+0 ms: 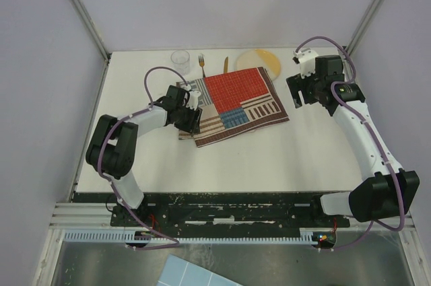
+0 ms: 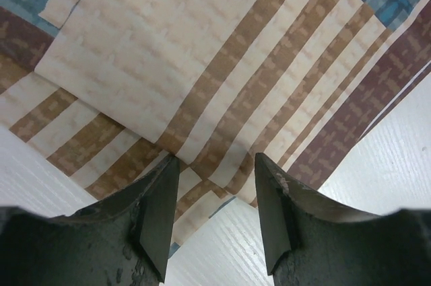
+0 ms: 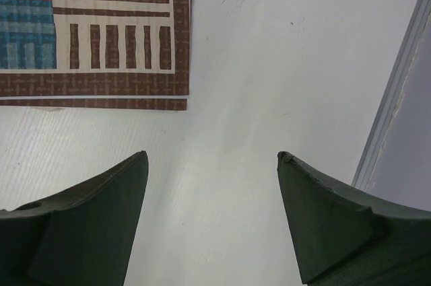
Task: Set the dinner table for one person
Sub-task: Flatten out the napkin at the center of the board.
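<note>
The dinner table is a broad white top. A red, blue and beige patchwork placemat lies askew at its back middle, with its left end rumpled and doubled over. My left gripper hovers low over that left end, open. In the left wrist view the placemat's striped corner sits between the left gripper's fingertips, with bare table showing between the fingers and nothing clamped. My right gripper stands open just right of the placemat. In its wrist view the right gripper is over bare table, and the placemat corner is at upper left.
Along the back edge stand a clear glass, a fork, a knife and a yellow plate. The table's metal frame edge runs close on the right of the right gripper. Grey walls enclose the table.
</note>
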You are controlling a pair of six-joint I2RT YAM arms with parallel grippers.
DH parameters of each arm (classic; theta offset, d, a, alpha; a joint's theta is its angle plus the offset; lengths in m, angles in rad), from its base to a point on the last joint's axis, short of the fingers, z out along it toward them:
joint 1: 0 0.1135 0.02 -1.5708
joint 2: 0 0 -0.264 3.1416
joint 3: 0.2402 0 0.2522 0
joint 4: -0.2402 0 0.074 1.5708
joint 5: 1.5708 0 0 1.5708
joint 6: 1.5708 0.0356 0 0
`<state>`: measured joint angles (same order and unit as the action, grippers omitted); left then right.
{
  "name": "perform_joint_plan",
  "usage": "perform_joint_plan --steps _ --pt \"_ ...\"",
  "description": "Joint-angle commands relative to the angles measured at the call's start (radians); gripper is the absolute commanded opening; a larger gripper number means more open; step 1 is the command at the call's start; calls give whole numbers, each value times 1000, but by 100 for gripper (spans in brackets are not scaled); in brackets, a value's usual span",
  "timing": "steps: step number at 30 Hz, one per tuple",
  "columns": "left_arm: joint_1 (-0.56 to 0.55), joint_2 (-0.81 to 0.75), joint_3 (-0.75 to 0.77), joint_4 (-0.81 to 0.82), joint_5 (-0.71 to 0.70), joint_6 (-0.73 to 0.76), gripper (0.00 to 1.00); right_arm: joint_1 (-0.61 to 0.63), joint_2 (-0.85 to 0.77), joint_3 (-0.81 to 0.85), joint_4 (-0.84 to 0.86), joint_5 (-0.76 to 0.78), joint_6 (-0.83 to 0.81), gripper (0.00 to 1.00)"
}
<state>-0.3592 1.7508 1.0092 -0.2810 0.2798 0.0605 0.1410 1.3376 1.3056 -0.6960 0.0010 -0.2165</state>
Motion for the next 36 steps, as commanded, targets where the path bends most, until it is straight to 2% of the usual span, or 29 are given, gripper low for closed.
perform_joint_plan --steps 1,7,16,24,30,36 --pt "3 37 17 28 0 -35 54 -7 -35 -18 35 -3 12 86" --pt "3 28 11 32 -6 -33 43 -10 -40 -24 41 -8 18 86" --pt "3 32 7 28 -27 -27 4 -14 -45 -31 42 -15 22 86" --pt "3 17 22 15 -38 -17 3 -18 -53 -41 48 -16 26 86" --pt "3 -54 88 -42 -180 47 3 -19 -54 -50 52 -16 27 86" --pt "3 -96 120 -47 -237 91 3 -21 -57 -52 53 -21 29 86"
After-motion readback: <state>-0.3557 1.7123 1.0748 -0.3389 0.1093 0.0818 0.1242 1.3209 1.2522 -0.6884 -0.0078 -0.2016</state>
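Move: Just under the left fingertips, about 1 cm down, lies the near-left edge of the napkin's upper layer. The napkin's near corner is some 4 cm back and 1 cm right of the hand, its blue patch about 8 cm ahead and 19 cm right, and the fork roughly 30 cm ahead and 5 cm right. From the idle right hand, the same edge is around 46 cm left, 2 cm back and 21 cm down. Closing its half-open fingers to shut while easing about 1 cm forward and left, low over the board, the left hand pinches the striped near-left edge of the napkin's upper layer. It pauses briefly, then draws the pinched cloth forward and left, rising as it goes, about 2 cm each way, with a slight wrist tilt. ##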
